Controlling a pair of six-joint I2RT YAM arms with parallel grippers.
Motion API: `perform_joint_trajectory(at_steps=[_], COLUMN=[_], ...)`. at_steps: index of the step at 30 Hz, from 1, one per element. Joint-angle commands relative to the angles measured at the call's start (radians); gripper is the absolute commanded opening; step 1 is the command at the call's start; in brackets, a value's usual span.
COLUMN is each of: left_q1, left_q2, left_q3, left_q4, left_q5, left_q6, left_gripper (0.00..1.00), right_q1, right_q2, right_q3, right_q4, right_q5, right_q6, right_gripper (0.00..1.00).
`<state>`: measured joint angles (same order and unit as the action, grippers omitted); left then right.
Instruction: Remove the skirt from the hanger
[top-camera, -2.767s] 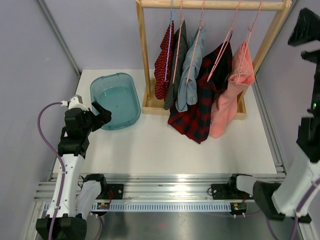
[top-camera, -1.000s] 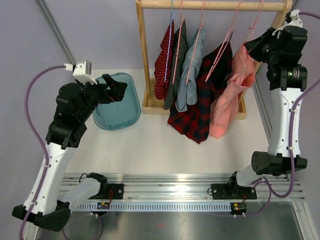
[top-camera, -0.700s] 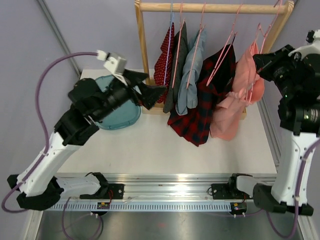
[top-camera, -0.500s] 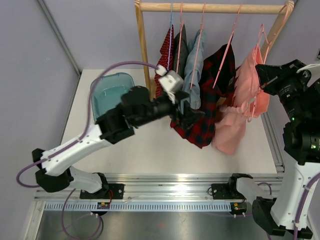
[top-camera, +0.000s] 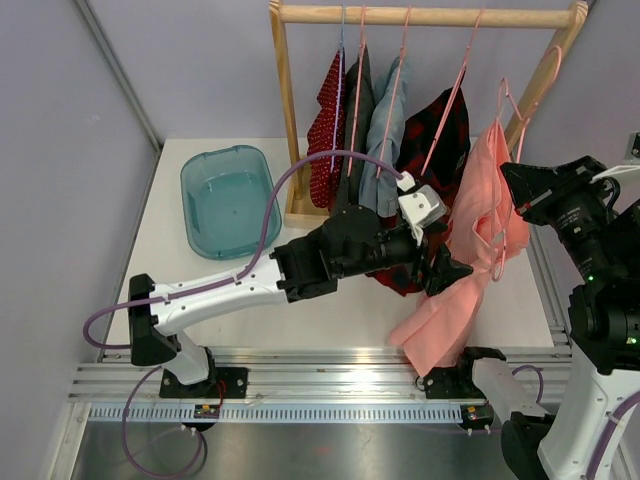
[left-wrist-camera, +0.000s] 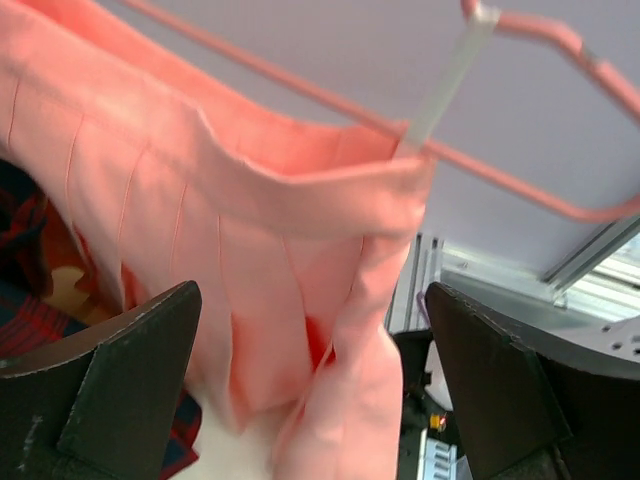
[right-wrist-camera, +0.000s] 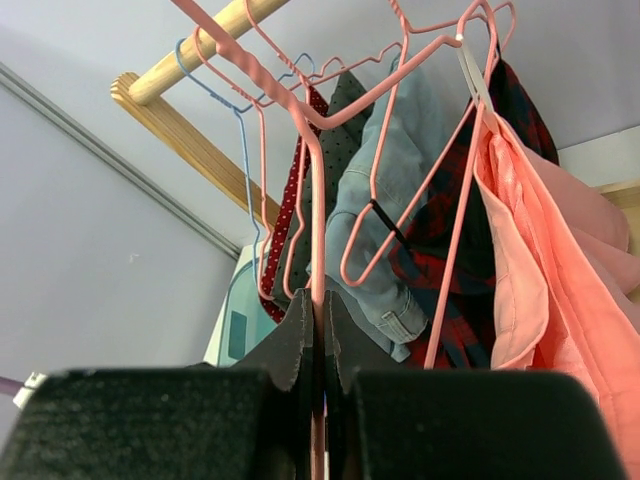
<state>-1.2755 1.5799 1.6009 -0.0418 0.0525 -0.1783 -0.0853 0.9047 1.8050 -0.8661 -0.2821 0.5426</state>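
Observation:
The salmon-pink skirt (top-camera: 478, 205) hangs on a pink wire hanger (top-camera: 503, 100) that is off the rail, in front of the rack's right end. My right gripper (top-camera: 515, 183) is shut on the hanger's wire (right-wrist-camera: 319, 190), which runs up from between the closed jaws (right-wrist-camera: 322, 308). The skirt (right-wrist-camera: 560, 290) drapes to its left. My left gripper (top-camera: 452, 268) reaches across the table to the skirt's left side and is open. In the left wrist view the skirt's waistband (left-wrist-camera: 250, 250) and the hanger (left-wrist-camera: 520, 180) lie between and beyond the wide fingers (left-wrist-camera: 312, 300), untouched.
A wooden rack (top-camera: 420, 14) holds a red dotted garment (top-camera: 325, 125), a dark grey one (top-camera: 352, 120), a denim one (top-camera: 385, 125) and a red-black plaid one (top-camera: 430, 140) on hangers. A teal tub (top-camera: 230, 200) sits at the back left. Metal rails run along the near edge.
My left arm swept from beside the tub across the table to the skirt. My right arm lifted the hanger off the rail and drew it forward and down; the skirt's hem swung toward the front.

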Motion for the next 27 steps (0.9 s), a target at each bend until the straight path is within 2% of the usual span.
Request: perform_joint_trajectory(at_steps=[1,5,10,12,18,19,22,25,26,27], left_q1=[-0.001,-0.001,-0.001,-0.001,0.002,0.002,0.004,0.002,0.004,0.004], left_q2=[0.002,0.031,0.043,0.037,0.057,0.060,0.071,0.086,0.092,0.095], left_q3=[0.025,0.011,-0.015,-0.035,-0.038,-0.038,-0.010,0.039,0.050,0.060], left_q4=[0.189,0.247,0.296,0.319,0.326,0.330,0.327,0.307,0.304,0.298], left_q5=[0.056,0.128,0.130,0.158,0.162,0.162,0.176,0.205,0.210,0.208], left_q6=[-0.042,-0.088,-0.119,-0.130,-0.136,-0.136,-0.136,-0.133,-0.135,-0.136], left_gripper=[0.99,0.99,0.99,0.90,0.83,0.78,0.56,0.22,0.15,0.01], right_q1=[0.004,0.004,0.004,0.004,0.004,0.004,0.004,0.004,0.004,0.004], right_q2=[-0.016,-0.021,-0.013,-0.012,-0.001,-0.003,-0.009,-0.018,-0.024,-0.036], right_q3=[0.016,0.019,0.050,0.068,0.122,0.123,0.120,0.085,0.070,0.042], right_q4=[0.111,0.130,0.125,0.125,0.114,0.116,0.127,0.165,0.200,0.214], right_q5=[-0.046,-0.060,-0.081,-0.078,-0.109,-0.115,-0.153,-0.225,-0.256,-0.268], right_q6=[0.020,0.040,0.043,0.031,0.059,0.065,0.082,0.117,0.146,0.161], right_gripper=[0.00,0.00,0.00,0.00,0.00,0.00,0.00,0.00,0.00,0.00])
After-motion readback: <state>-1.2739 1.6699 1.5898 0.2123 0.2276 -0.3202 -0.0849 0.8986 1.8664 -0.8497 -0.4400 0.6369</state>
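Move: The clipped near corner of the skirt's waistband lies about 5 cm to the right of the open left gripper, 2 cm back and 2 cm higher. The hanger's near end is some 7 cm right, 4 cm back and 2 cm up. The plaid garment hangs around 18 cm ahead, 5 cm left and 5 cm lower. From the right hand, already gripping the hanger, that skirt corner is roughly 12 cm back, 4 cm left and 9 cm below. Left eases right and back about 4 cm, pinching the skirt corner; right brings its hanger left, back, up. ##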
